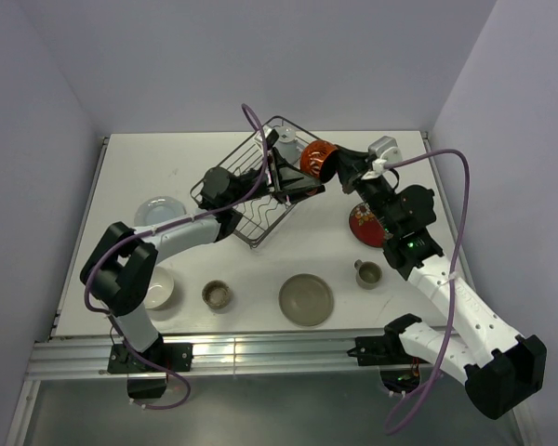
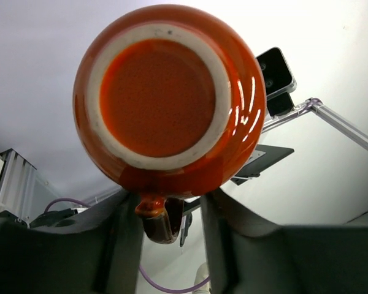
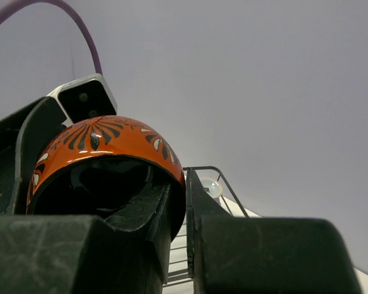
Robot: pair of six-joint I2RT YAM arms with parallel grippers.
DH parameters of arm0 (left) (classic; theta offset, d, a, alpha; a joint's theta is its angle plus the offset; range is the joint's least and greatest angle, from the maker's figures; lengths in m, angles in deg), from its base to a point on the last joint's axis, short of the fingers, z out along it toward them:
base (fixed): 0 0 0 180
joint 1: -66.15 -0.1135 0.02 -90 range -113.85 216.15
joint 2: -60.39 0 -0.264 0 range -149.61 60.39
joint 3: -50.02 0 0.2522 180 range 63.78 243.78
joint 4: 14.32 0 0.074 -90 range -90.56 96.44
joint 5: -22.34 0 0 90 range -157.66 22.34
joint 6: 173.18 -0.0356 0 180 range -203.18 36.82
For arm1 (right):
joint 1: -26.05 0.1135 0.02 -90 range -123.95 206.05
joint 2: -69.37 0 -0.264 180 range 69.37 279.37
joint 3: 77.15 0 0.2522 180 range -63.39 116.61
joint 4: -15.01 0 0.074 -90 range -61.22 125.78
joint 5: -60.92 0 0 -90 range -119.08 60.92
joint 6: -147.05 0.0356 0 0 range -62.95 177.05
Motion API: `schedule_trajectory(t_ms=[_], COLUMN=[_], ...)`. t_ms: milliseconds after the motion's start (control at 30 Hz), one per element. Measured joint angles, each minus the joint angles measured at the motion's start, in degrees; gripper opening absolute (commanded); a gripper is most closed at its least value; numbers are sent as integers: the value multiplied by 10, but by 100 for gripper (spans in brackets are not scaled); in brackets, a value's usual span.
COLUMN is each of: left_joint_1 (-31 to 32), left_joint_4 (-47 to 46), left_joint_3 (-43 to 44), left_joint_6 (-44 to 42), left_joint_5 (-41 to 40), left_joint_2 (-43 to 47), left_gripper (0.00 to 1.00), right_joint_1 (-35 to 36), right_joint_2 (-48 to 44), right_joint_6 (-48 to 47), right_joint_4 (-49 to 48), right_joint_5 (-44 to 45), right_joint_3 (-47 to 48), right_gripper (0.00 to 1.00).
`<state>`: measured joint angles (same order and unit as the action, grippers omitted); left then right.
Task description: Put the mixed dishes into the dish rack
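Observation:
The orange-red mug (image 1: 316, 160) hangs in the air over the right end of the dish rack (image 1: 246, 218), a dark wire basket. My right gripper (image 1: 339, 167) is shut on the mug's rim (image 3: 104, 141), one finger inside and one outside. My left gripper (image 1: 293, 181) comes in from the left. In the left wrist view the mug's unglazed foot (image 2: 165, 92) fills the frame. Its handle (image 2: 156, 217) sits between my open fingers (image 2: 126, 239), with a gap still showing on the right side.
On the table lie a pale white plate (image 1: 158, 212), a cream bowl (image 1: 158, 288), a small cup (image 1: 217, 295), an olive-grey plate (image 1: 306, 299) and another cup (image 1: 368, 273). A red floral plate (image 1: 365, 226) is partly hidden under my right arm.

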<state>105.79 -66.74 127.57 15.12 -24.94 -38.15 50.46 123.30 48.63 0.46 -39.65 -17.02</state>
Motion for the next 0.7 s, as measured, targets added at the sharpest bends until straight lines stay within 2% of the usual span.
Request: schedule_trajectory(t_ms=[167, 200, 367, 500, 700], left_joint_1=[0, 0, -1, -4, -14], left_joint_4=[-5, -6, -17, -18, 4], left_joint_3=[3, 3, 3, 3, 3], left_joint_6=[6, 6, 10, 9, -12], left_joint_5=[1, 2, 2, 8, 15], left_joint_2=[0, 0, -1, -1, 0], left_gripper=[27, 21, 1, 0, 0], right_joint_1=[2, 2, 3, 4, 5], right_joint_2=[0, 0, -1, -1, -2], right_joint_6=[0, 0, 7, 7, 0], right_joint_4=[-21, -24, -32, -35, -37], right_joint_5=[3, 5, 7, 7, 5], right_joint_3=[-3, -3, -7, -10, -15], right_gripper=[0, 0, 1, 11, 43])
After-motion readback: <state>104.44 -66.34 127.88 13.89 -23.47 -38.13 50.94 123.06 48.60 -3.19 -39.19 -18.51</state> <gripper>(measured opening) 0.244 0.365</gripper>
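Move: Some 6 cm ahead of the left hand, barely to either side and about 2 cm higher, is the orange mug's body, its handle reaching back between the left fingers; from the right hand, which still pinches its rim, the mug's middle lies about 5 cm left and 1 cm back, level. The dish rack's middle is roughly 27 cm ahead, 12 cm left and 33 cm below the left hand; the white cup in it is about 39 cm ahead, 5 cm left and 30 cm below that hand. Closing on the orange mug's handle, the left fingers pinch it from both sides and then hold, the hand staying nearly where it is. The right hand keeps its pinch on the rim meanwhile, rising barely 1 cm and sinking partly back, and only once the left grip has settled do its fingers start to open and let go of the rim, without drawing away yet. ##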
